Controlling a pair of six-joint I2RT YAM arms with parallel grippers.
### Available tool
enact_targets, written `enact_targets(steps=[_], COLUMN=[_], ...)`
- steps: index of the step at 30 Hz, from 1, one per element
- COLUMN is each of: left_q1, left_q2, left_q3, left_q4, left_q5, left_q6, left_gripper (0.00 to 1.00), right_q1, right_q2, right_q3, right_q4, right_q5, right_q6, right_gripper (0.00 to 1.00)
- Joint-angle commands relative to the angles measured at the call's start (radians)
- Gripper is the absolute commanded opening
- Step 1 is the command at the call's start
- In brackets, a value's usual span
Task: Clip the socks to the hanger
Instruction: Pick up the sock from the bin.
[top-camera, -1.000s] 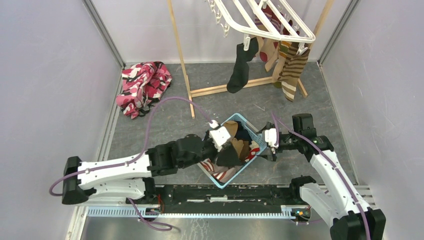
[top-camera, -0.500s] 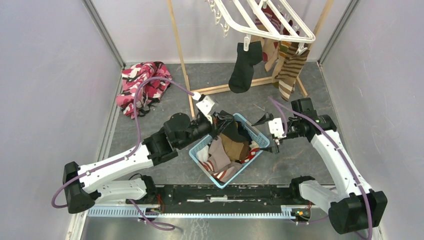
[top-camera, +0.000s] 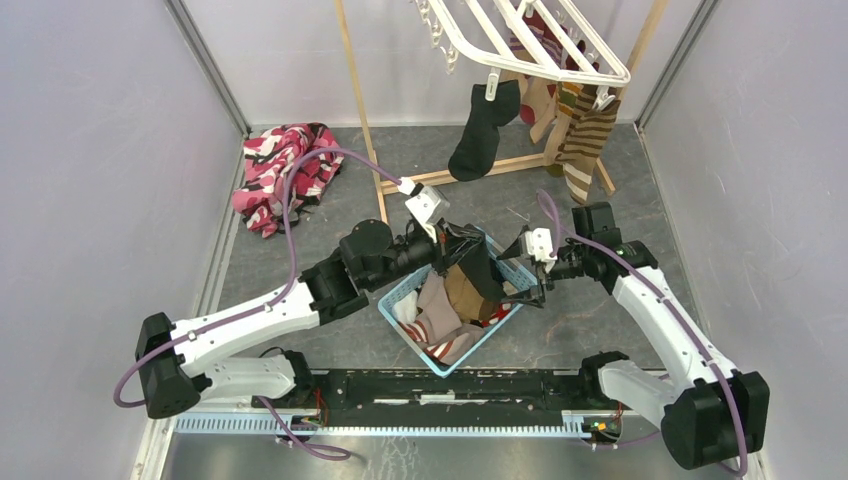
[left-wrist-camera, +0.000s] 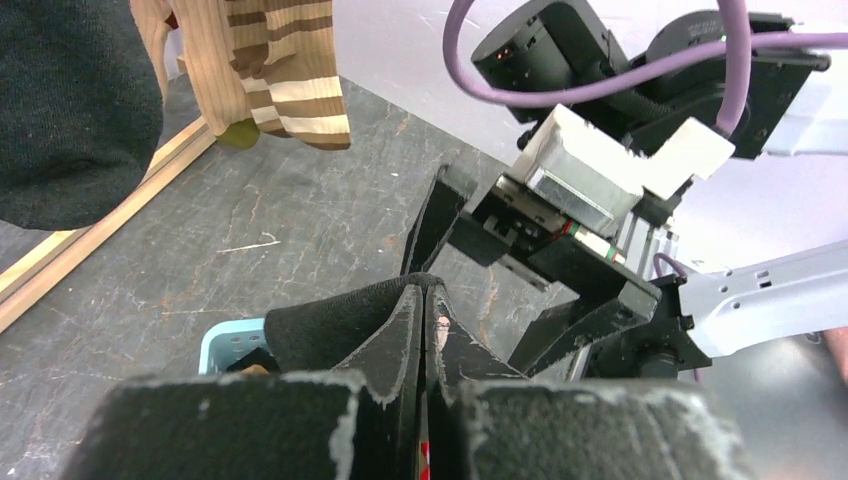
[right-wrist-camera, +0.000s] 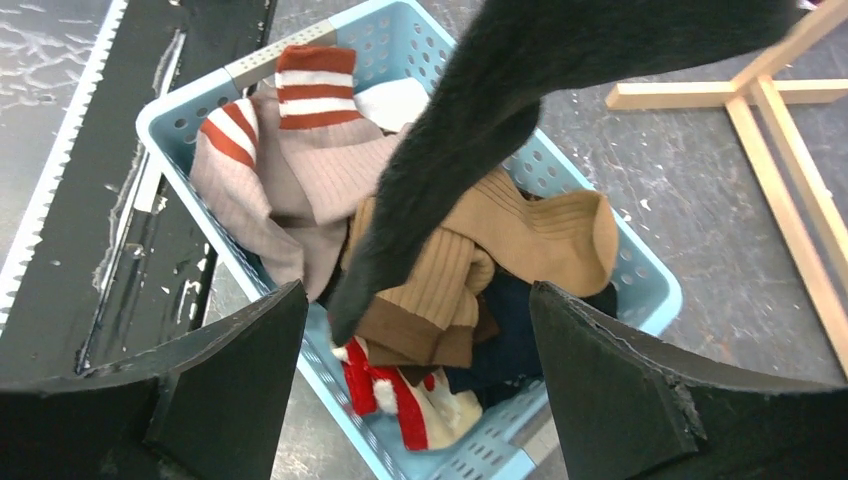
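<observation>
My left gripper (top-camera: 448, 240) is shut on the cuff of a black sock (top-camera: 478, 262) and holds it above the light blue basket (top-camera: 400, 295); the sock hangs down (right-wrist-camera: 470, 130) over the basket's socks. In the left wrist view my left gripper (left-wrist-camera: 428, 295) pinches the black cuff (left-wrist-camera: 330, 320). My right gripper (top-camera: 530, 270) is open, just right of the hanging sock, its fingers (right-wrist-camera: 225, 390) spread either side of it. The white hanger (top-camera: 520, 45) at the top holds a black sock (top-camera: 478, 135), a brown striped sock (top-camera: 583, 140) and others by clips.
The basket holds tan, brown, grey red-striped and red-white socks (right-wrist-camera: 440, 290). The thin wooden stand (top-camera: 365, 120) rises behind the basket, its base bar on the floor. A pink, red and black cloth (top-camera: 285, 170) lies at the back left. Grey walls close both sides.
My left gripper lifted the black sock higher above the basket and moved it toward the back. My right gripper swung in toward the hanging sock. The clipped black sock sways.
</observation>
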Motion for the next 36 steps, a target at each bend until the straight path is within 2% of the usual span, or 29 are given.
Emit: enact_targets(steps=[1, 9, 12, 14, 17, 22, 24, 28, 32, 36], left_q1=[0.007, 0.009, 0.008, 0.008, 0.01, 0.031, 0.048, 0.064, 0.064, 0.063], left_q2=[0.009, 0.008, 0.001, -0.006, -0.031, -0.11, -0.141, -0.186, -0.257, -0.359], left_q3=[0.042, 0.03, 0.014, 0.001, -0.036, -0.173, -0.245, -0.336, -0.393, -0.525], left_q4=[0.094, 0.099, 0.104, 0.104, 0.092, 0.098, 0.128, 0.181, 0.191, 0.298], left_q5=[-0.025, -0.044, -0.045, -0.053, -0.078, -0.146, -0.147, -0.105, -0.034, 0.228], left_q6=[-0.045, -0.053, -0.059, -0.061, -0.051, 0.011, 0.025, 0.006, 0.03, 0.133], left_gripper=[0.02, 0.02, 0.02, 0.02, 0.02, 0.04, 0.16, 0.62, 0.73, 0.75], right_q1=[0.05, 0.08, 0.089, 0.089, 0.088, 0.089, 0.088, 0.087, 0.075, 0.031], right_q2=[0.008, 0.031, 0.037, 0.045, 0.059, 0.051, 0.048, 0.045, 0.045, 0.03], right_q3=[-0.022, -0.025, -0.033, -0.03, -0.009, -0.005, -0.01, -0.017, -0.031, -0.057], right_q4=[0.09, 0.105, 0.132, 0.136, 0.069, -0.029, -0.047, -0.052, -0.054, -0.003], right_q5=[0.007, -0.008, -0.001, 0.0, -0.022, -0.113, -0.145, -0.182, -0.257, -0.375], right_q6=[0.091, 0.107, 0.139, 0.151, 0.097, -0.025, -0.052, -0.061, -0.062, 0.008], right_gripper=[0.85, 0.57, 0.39, 0.2, 0.0, 0.0, 0.0, 0.0, 0.0, 0.0])
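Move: The left hand holds the dark sock by its upper end, with the sock's middle some 7 cm below that hand and 3 cm to its right, level fore and aft. From the right hand, open around the hanging part, that middle is about 3 cm left, 1 cm ahead and 5 cm up. Below the right hand in the bin, the brown sock lies about 15 cm down, 5 cm left and 3 cm ahead. The beige sock is roughly 27 cm below the left hand, 5 cm left and 2 cm ahead. Leftward about 2 cm and slightly down, the open right hand eases onto the hanging dark sock and shuts on it while the left hand keeps its grip nearly still. Then the left drops some 9 cm and draws 6 cm left over the bin, opening wide and letting go, as the right draws back 3–4 cm with its pinch, turning about 15 degrees. ##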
